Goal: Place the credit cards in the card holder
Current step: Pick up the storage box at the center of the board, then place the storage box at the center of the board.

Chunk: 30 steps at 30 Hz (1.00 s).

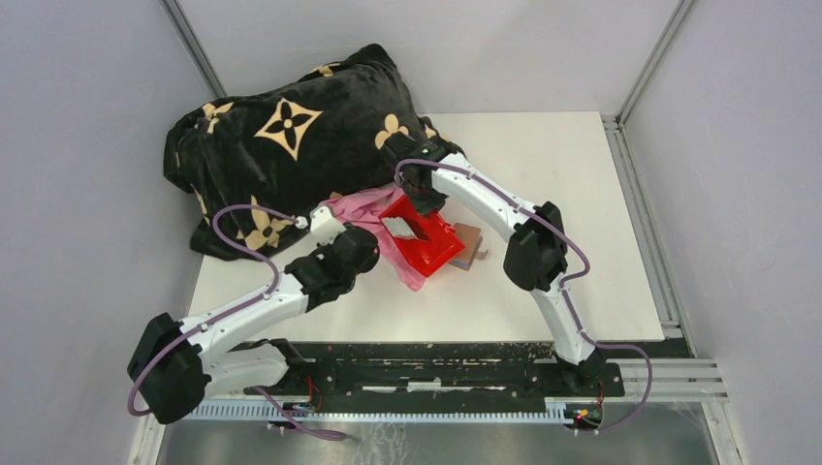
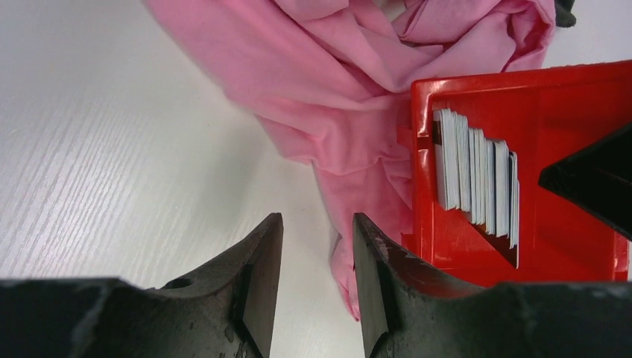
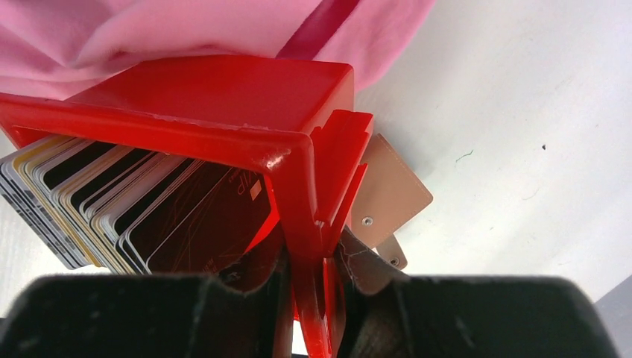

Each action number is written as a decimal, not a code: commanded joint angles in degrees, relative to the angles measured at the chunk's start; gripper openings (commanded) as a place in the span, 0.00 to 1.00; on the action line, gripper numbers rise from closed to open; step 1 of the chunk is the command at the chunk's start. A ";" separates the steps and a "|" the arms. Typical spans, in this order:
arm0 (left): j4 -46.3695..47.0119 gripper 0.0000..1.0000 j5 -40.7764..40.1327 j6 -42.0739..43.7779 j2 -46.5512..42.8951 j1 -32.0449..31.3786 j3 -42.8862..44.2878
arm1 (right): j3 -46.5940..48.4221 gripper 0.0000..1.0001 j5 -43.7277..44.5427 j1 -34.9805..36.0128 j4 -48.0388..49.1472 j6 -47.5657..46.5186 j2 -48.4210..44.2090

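The credit cards [image 2: 477,175] stand on edge in a stack inside a red plastic bin [image 2: 522,97]; in the right wrist view the credit cards [image 3: 134,201] fan out with a dark one in front. My right gripper [image 3: 320,268] is shut on the red bin's [image 3: 223,89] wall, one finger inside and one outside. The brown card holder [image 3: 391,190] lies on the table just behind that wall, beside the red bin [image 1: 426,242]. My left gripper [image 2: 318,224] is open and holds nothing, well above the table left of the bin.
A pink cloth [image 2: 358,67] lies bunched against the bin's far and left sides. A black blanket with tan flower prints [image 1: 281,145] is heaped at the back left. White tabletop [image 1: 572,174] stretches right of the right arm.
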 commanded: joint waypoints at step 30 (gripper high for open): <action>13.31 0.47 18.85 28.80 23.24 0.26 21.12 | 10.58 0.01 -7.15 -20.61 -0.32 5.43 -0.99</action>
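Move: The red storage box is already pinched by its wall in the right hand, its middle roughly 5 cm back, 1 cm left and 4 cm below. From that hand the card holder lies on the table about 8 cm back, 7 cm right and 11 cm down; the pink cloth is some 6 cm back and 9 cm left. From the empty left hand, the card holder is about 20 cm right, nearly level fore and aft, 10 cm down; the storage box is 12 cm right and 3 cm ahead. The storage box, still pinched by its wall, is carried about 13 cm right and forward in the right hand, away from the pink cloth and past the card holder, rising a couple of centimetres as the hand turns some 20 degrees clockwise. The left hand, fingers staying part open and empty, sweeps right over the cloth towards the card holder, some 9 cm, edging forward and turning clockwise too. ##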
